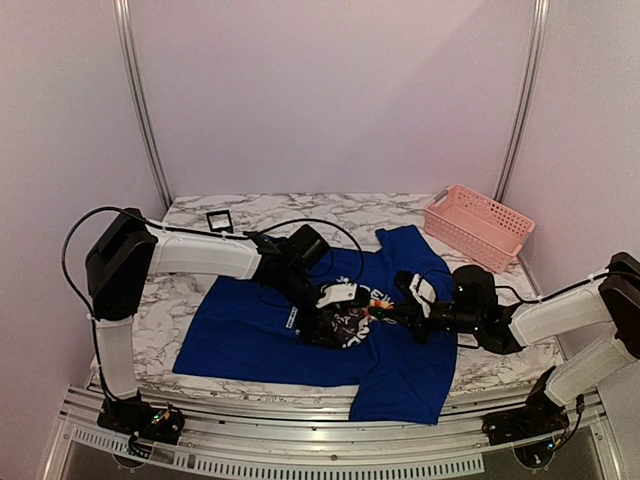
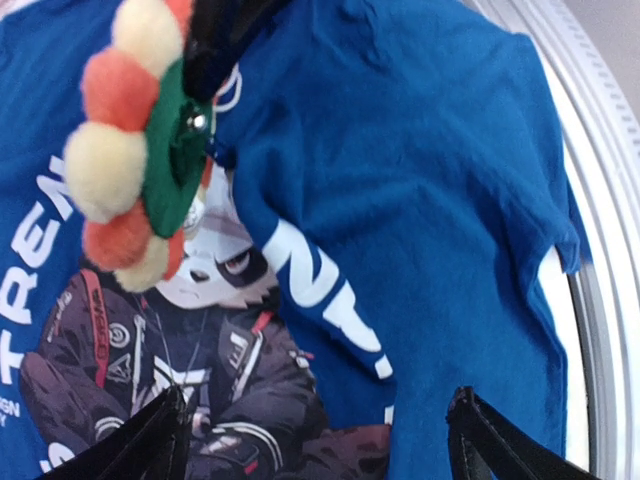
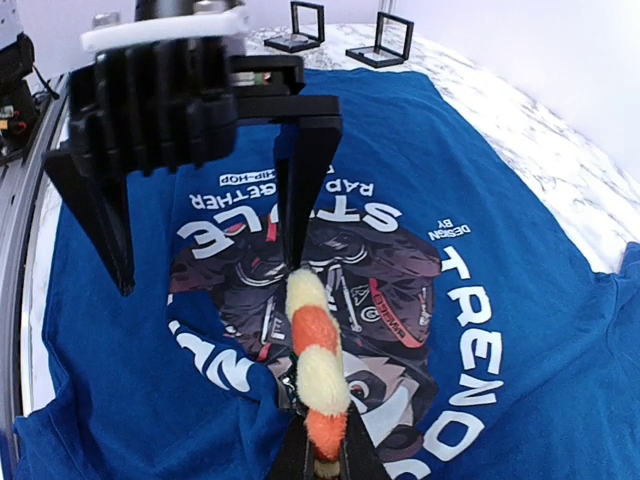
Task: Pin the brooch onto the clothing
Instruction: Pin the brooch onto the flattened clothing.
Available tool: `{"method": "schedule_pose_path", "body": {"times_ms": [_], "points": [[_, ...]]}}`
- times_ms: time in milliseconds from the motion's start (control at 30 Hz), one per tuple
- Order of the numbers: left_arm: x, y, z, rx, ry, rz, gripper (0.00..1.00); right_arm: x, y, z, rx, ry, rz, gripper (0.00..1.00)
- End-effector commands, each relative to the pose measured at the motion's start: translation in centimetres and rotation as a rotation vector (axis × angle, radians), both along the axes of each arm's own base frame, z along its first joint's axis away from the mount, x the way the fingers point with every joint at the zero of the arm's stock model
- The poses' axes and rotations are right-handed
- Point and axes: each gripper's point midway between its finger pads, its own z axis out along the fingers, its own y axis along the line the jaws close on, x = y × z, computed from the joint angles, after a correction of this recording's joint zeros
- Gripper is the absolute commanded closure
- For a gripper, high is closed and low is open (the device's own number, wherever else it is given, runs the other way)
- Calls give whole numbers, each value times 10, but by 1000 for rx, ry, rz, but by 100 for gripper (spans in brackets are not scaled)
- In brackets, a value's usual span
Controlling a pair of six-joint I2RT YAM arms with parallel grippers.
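The clothing [image 1: 260,335], a blue T-shirt with a panda print, lies spread on the marble table [image 1: 190,290]. The brooch [image 1: 378,308], a ring of yellow and orange pompoms, stands on edge over the print with my right gripper [image 1: 388,312] shut on it. In the right wrist view the brooch [image 3: 318,360] rises from that gripper [image 3: 322,460], and a fold of the shirt [image 3: 240,400] bunches against its back. The left wrist view shows the brooch's [image 2: 135,150] green backing at upper left. My left gripper [image 2: 320,450] hovers open just above the print, touching nothing.
A pink basket [image 1: 478,226] sits at the back right of the table. A small black square box [image 1: 218,220] stands at the back left, and the right wrist view shows two such boxes [image 3: 306,25]. The table's metal rail [image 2: 600,250] runs past the shirt's sleeve.
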Motion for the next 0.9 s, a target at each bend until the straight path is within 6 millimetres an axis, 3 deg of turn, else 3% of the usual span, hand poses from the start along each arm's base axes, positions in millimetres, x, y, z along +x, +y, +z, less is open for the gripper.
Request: {"method": "schedule_pose_path", "body": {"times_ms": [0, 167, 500, 667, 867], "points": [[4, 32, -4, 109, -52, -50, 11, -3, 4, -17, -110, -95, -29, 97], [11, 43, -1, 129, -86, -46, 12, -15, 14, -28, -157, -102, 4, 93], [13, 52, -1, 129, -159, -79, 11, -52, 30, -47, -260, -16, 45, 72], [11, 57, 1, 123, -192, -97, 11, -70, 31, -41, -250, 81, 67, 56], [10, 64, 5, 112, -229, -72, 10, -79, 33, -9, -182, 133, 80, 43]]}}
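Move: The brooch, still pinched on edge by the right fingers with a fold of shirt raised beneath it, goes to a spot beside the panda's head, about 3 cm back, 5 cm left and 7 cm below that hand. The panda's head lies some 1 cm ahead, 3 cm left and 8 cm below; the open left gripper is about 4 cm back, 12 cm left and 4 cm below. From the left hand that spot is roughly 7 cm right, 1 cm ahead and 3 cm below. The brooch is lowered onto the shirt by the right hand, which draws back about 7 cm, sinks some 4 cm and drifts left; on the way its fingers open to about half and let go, then it starts to rise. The left hand, fingers still wide open, backs off some 6 cm to the left, clear of the brooch. ##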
